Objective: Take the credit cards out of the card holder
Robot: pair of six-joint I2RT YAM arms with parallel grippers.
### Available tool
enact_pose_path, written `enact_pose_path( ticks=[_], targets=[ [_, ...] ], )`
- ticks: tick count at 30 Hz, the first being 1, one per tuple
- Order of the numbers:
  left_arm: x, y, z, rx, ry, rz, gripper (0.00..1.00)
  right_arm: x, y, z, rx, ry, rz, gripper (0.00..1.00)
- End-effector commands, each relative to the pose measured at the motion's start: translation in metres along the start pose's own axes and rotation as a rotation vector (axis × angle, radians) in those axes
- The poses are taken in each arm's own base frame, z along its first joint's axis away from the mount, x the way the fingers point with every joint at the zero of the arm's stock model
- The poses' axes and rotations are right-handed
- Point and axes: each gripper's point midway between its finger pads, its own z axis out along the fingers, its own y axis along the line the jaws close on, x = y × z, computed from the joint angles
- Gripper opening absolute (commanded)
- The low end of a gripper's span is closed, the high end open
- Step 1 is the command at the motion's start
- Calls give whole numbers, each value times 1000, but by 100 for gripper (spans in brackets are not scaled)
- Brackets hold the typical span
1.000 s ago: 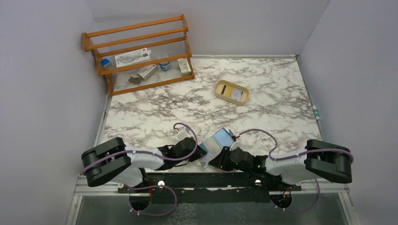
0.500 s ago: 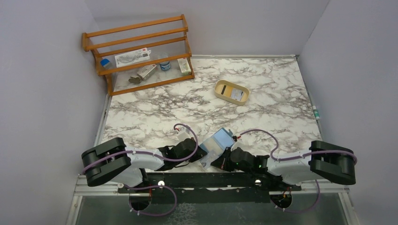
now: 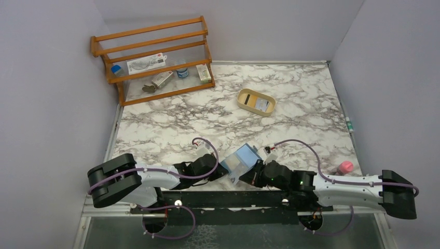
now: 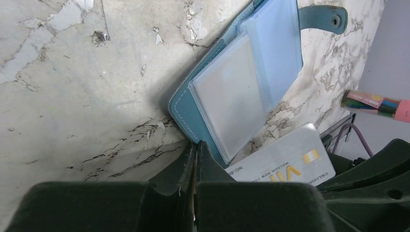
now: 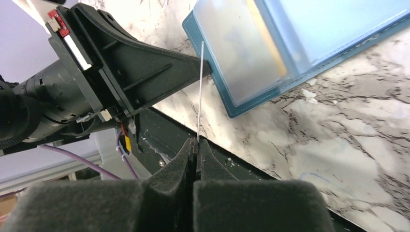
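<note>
The teal card holder (image 4: 186, 104) lies open near the table's front edge (image 3: 241, 158), its clear sleeves facing up and its snap tab (image 4: 321, 15) at the far end. My left gripper (image 4: 196, 144) is shut on the holder's near edge. One credit card (image 4: 285, 159), white with a gold chip, is out of the sleeves beside the holder. My right gripper (image 5: 197, 141) is shut on that credit card (image 5: 199, 92), which shows edge-on as a thin white line standing upright. The two grippers face each other, a few centimetres apart.
A tan tray (image 3: 244, 94) with cards in it sits at mid-table. A wooden rack (image 3: 155, 57) with small items stands at the back left. A pink-ended tube (image 3: 344, 167) lies right of the grippers. The black base rail (image 3: 233, 197) runs just below the holder.
My right gripper has shut on the card and drawn it clear of the holder. The right elbow has swung out to the right, uncovering the pink tube. The left arm has held still.
</note>
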Motion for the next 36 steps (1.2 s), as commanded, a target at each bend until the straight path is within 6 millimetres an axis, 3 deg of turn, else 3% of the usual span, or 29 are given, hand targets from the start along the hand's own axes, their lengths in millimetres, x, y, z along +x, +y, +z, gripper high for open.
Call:
enact_pose_path(
  ticks=[1, 9, 12, 20, 25, 33, 36],
  targets=[
    [6, 35, -5, -111, 27, 20, 0, -19, -21, -12, 127, -77, -62, 0],
    [7, 42, -11, -116, 31, 26, 0, -31, -31, -12, 195, -76, -102, 1],
    [7, 46, -14, -120, 28, 27, 0, -49, -26, -6, 182, -91, -117, 1],
    [1, 51, -23, -121, 4, 26, 0, -165, 12, 3, 82, -179, -240, 1],
    [-1, 54, -27, -117, -6, 20, 0, -214, 34, 9, 39, -186, -326, 0],
    [0, 51, -29, -107, 10, 50, 0, -314, 1, 5, 51, -216, -303, 1],
    [0, 47, -29, -102, 15, 65, 0, -336, -3, 11, 84, -192, -381, 1]
  ],
)
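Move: The right hand holds a pulled-out card; the cream tray lies some 34 cm ahead of it, 8 cm to its right and about 4 cm lower. The card holder's middle is about 7 cm ahead of that hand, straight in line and some 5 cm below. From the left hand, its shut fingertips on the holder's corner, the holder's middle is roughly 4 cm ahead and 6 cm right; the tray is about 32 cm ahead, 14 cm right. Right hand carries the card some 30 cm forward, right and up towards the tray; left drags the holder leftward. ##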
